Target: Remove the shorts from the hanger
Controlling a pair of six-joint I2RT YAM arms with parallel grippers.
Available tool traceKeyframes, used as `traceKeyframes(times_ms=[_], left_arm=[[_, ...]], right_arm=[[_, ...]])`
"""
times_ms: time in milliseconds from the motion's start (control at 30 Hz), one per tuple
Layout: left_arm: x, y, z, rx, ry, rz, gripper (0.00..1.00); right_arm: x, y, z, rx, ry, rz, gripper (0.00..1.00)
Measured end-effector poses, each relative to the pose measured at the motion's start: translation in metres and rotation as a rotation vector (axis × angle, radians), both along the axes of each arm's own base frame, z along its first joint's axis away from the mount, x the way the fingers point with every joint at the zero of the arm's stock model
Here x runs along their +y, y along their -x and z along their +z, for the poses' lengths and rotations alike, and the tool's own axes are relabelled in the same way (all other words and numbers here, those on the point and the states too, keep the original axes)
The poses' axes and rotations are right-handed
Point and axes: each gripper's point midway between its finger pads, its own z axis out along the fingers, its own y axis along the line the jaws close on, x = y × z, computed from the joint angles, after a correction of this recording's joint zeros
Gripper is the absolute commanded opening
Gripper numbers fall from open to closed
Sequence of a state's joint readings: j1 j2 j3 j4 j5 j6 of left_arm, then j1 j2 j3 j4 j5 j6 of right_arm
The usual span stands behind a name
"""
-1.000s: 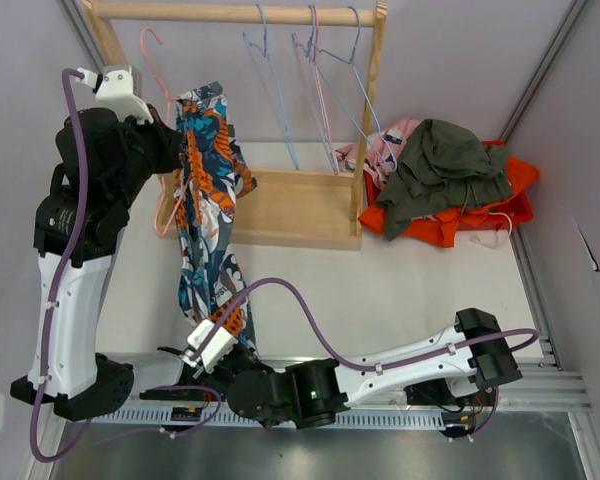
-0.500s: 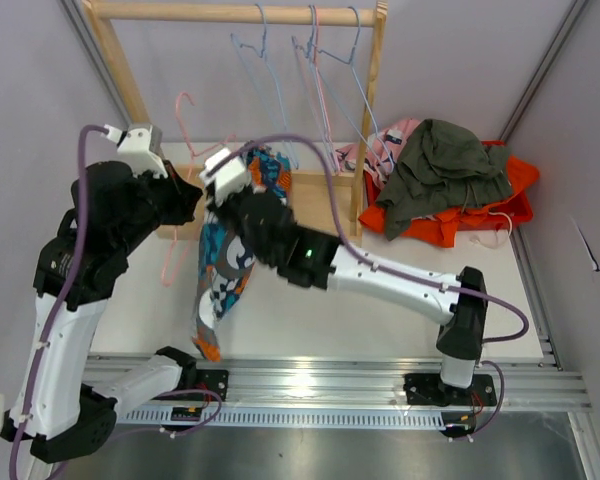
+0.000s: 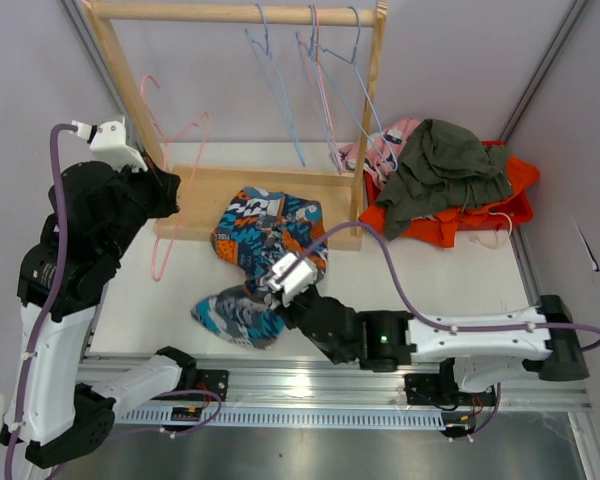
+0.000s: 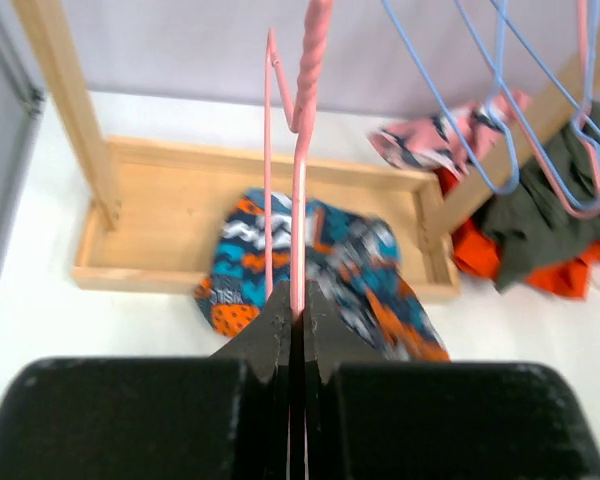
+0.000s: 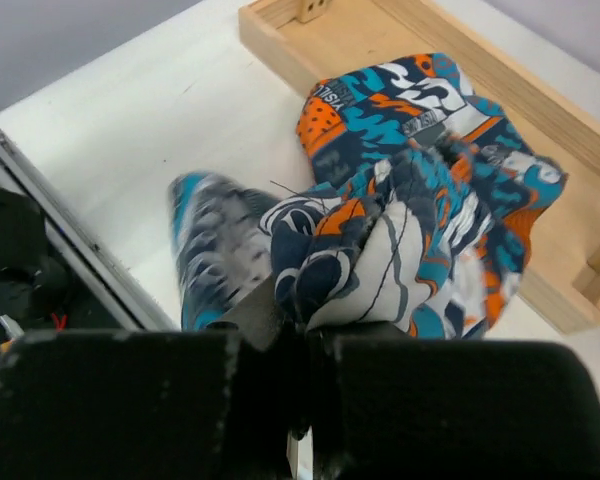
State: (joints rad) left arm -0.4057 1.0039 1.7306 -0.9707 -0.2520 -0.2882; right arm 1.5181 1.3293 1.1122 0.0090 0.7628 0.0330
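The blue, orange and white cartoon-print shorts (image 3: 265, 230) hang crumpled from my right gripper, over the rack's wooden base (image 3: 195, 195) and the white table. One end of them trails to the front (image 3: 235, 315). My right gripper (image 3: 277, 265) is well above the table and shut on a fold of these shorts (image 5: 410, 190), as the right wrist view shows (image 5: 305, 315). My left gripper (image 3: 172, 192) is shut on the wire of a bare pink hanger (image 3: 185, 150), held clear of the rail. In the left wrist view the hanger (image 4: 298, 200) runs up from the closed jaws (image 4: 300, 300) above the shorts (image 4: 365, 265).
Several blue and pink hangers (image 3: 315, 80) hang bare on the wooden rail (image 3: 230, 12). To the right of the rack is a pile of olive shorts (image 3: 445, 165), orange shorts (image 3: 505, 200) and pink patterned shorts (image 3: 380, 150). Metal rails (image 3: 380, 385) run along the near edge.
My right gripper swung to the right over the table, dragging the shorts with it. The shorts came off the hanger. My left gripper drew the bare hanger slightly down and toward the front.
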Motion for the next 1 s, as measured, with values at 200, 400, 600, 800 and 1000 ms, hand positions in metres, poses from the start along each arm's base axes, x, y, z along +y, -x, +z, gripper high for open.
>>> traceKeyframes(times_ms=[200,400,600,800,1000], left_arm=[[0.014,-0.015,-0.006,-0.045,-0.027,0.097,0.00],[0.014,-0.019,-0.032,-0.012,-0.053,0.103,0.00],[0.013,-0.020,-0.056,0.016,-0.072,0.095,0.00],[0.003,-0.027,-0.068,0.029,-0.068,0.062,0.00],[-0.005,-0.035,-0.073,0.028,-0.060,0.034,0.00]], right_arm=[[-0.090,-0.025,0.061,-0.032,-0.103,-0.205,0.00],[-0.199,-0.082,0.180,-0.179,-0.227,-0.485,0.00],[-0.273,-0.112,0.306,-0.360,-0.343,-0.680,0.00],[-0.321,-0.152,0.379,-0.536,-0.375,-0.855,0.00],[-0.357,-0.236,0.376,-0.572,-0.316,-0.973,0.00]])
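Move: The patterned shorts are already pinched in the right hand and trail from it. The clothes pile in the red bin, where they go, lies about 34 cm ahead of that hand, 38 cm to its right and 22 cm below. The wooden tray is some 28 cm ahead, 7 cm left and 27 cm below; the rack's right post stands roughly 32 cm ahead and 21 cm right. From the left hand the pile is about 24 cm ahead, 64 cm right and 37 cm below. The shorts, kept pinched in the shut right fingers, are swept up some 37 cm and about as far right, climbing steeply from in front of the tray to high over the bin side; the reach forward comes mostly late. The wrist swings clockwise over 50 degrees and tips the fingers upward. Meanwhile the left hand keeps its pinch on the bare pink hanger and mainly sinks about 7 cm, easing slightly forward. ##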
